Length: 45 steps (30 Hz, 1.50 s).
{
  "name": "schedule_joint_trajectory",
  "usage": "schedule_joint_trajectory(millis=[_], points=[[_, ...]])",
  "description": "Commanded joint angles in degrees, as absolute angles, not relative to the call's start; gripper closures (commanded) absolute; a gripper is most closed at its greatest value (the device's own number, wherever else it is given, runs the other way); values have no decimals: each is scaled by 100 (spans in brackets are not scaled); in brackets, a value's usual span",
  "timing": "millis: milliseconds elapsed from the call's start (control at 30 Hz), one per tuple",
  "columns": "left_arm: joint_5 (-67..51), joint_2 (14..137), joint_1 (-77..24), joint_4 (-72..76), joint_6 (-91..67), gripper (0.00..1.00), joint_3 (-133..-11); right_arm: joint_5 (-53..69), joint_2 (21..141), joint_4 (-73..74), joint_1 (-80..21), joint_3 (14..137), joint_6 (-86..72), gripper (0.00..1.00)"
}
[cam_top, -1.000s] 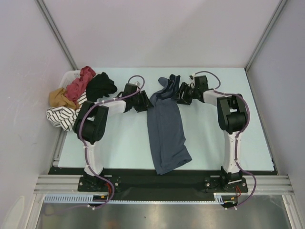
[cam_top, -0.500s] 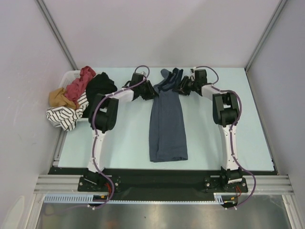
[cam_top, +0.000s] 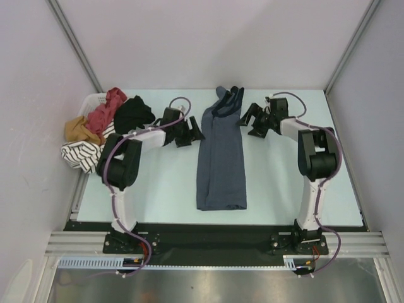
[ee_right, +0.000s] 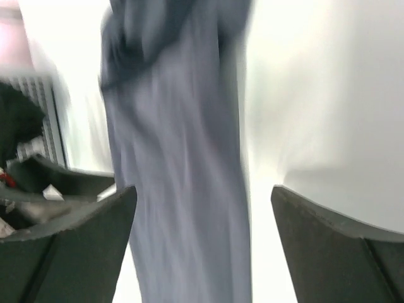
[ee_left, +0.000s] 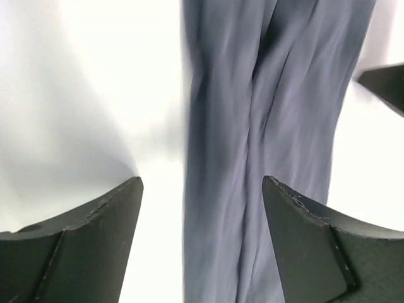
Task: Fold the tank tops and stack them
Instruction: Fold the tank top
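The slate blue-grey tank top [cam_top: 221, 158] lies flat as a long narrow strip down the middle of the table, its darker-trimmed straps [cam_top: 228, 100] at the far end. My left gripper [cam_top: 194, 133] stands open just left of its upper part, apart from the cloth. My right gripper [cam_top: 248, 120] stands open just right of the straps. In the left wrist view the blue-grey cloth [ee_left: 252, 126] runs beyond the open left gripper [ee_left: 202, 181]. The right wrist view shows the same cloth [ee_right: 177, 158] beyond the open right gripper [ee_right: 203, 189]. A brick red tank top [cam_top: 107, 107] lies crumpled in the pile at far left.
A white basket [cam_top: 95, 99] at the table's far left corner holds the red top, a black garment [cam_top: 134, 113], a tan one [cam_top: 79, 129] and a striped one [cam_top: 82, 153]. Walls close in the table at the back and both sides.
Both grippers let go of the top's strap end, opened wide and drew back to either side. The top, dragged away from me and straightened, now lies flat.
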State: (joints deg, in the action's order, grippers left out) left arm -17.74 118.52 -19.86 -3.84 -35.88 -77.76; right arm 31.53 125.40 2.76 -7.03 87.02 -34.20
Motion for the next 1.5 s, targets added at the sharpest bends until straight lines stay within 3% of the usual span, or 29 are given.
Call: schedule_joint_trajectory(millis=[0, 233, 400, 633, 1033, 1233, 1300, 1333, 1433, 1467], points=[[-1609, 10751, -2021, -246, -3322, 18, -6588, 2823, 11209, 272, -826, 7545, -3208, 5], [-1126, 8609, -2592, -412, -3559, 19, -4370, 1539, 8836, 1282, -1344, 5206, -2769, 32], [-1045, 7727, -3269, -703, -3762, 21, -3421, 942, 7308, 2177, -2107, 4089, -2961, 36], [-862, 6892, -4095, -1020, -4270, 23, -2708, 677, 6180, 2707, -3066, 3236, -3787, 33], [-1353, 7136, -4535, -27, -4922, 31, -1987, 598, 6671, 2048, -3946, 2839, -4526, 40], [-1424, 7347, -4623, 202, -5001, 46, -1986, 580, 6706, 1995, -4113, 2848, -4614, 55], [-1380, 7348, -4658, 202, -5027, 48, -1943, 580, 6689, 2004, -4157, 2839, -4623, 66], [-1354, 7365, -4667, 202, -5036, 55, -1942, 589, 6680, 2013, -4183, 2830, -4632, 69], [-1275, 7426, -4693, 220, -5054, 64, -1942, 633, 6680, 2004, -4219, 2830, -4641, 81], [-1257, 7435, -4702, 228, -5054, 69, -1934, 668, 6680, 2004, -4227, 2839, -4632, 90]])
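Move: The near left corner of the folded-narrow tank top lies about 32 cm back from my left hand, nearly straight behind it and 3 cm lower. The near right corner is roughly 37 cm back and 2 cm left of my right hand, 4 cm lower, some 20 cm to the right of the left corner. The table's near edge runs about 6 cm behind both corners. The shoulder straps lie about 8 cm ahead and 9 cm left of my right hand. I sweep both open hands back along the tank top's sides to the hem, the left about 31 cm, the right some 37 cm, slowing sharply over the last stretch. The right rises slightly, then sinks about 5 cm; both wrists tip further down. Then I close the fingers, each hand starting to pinch its near corner. ##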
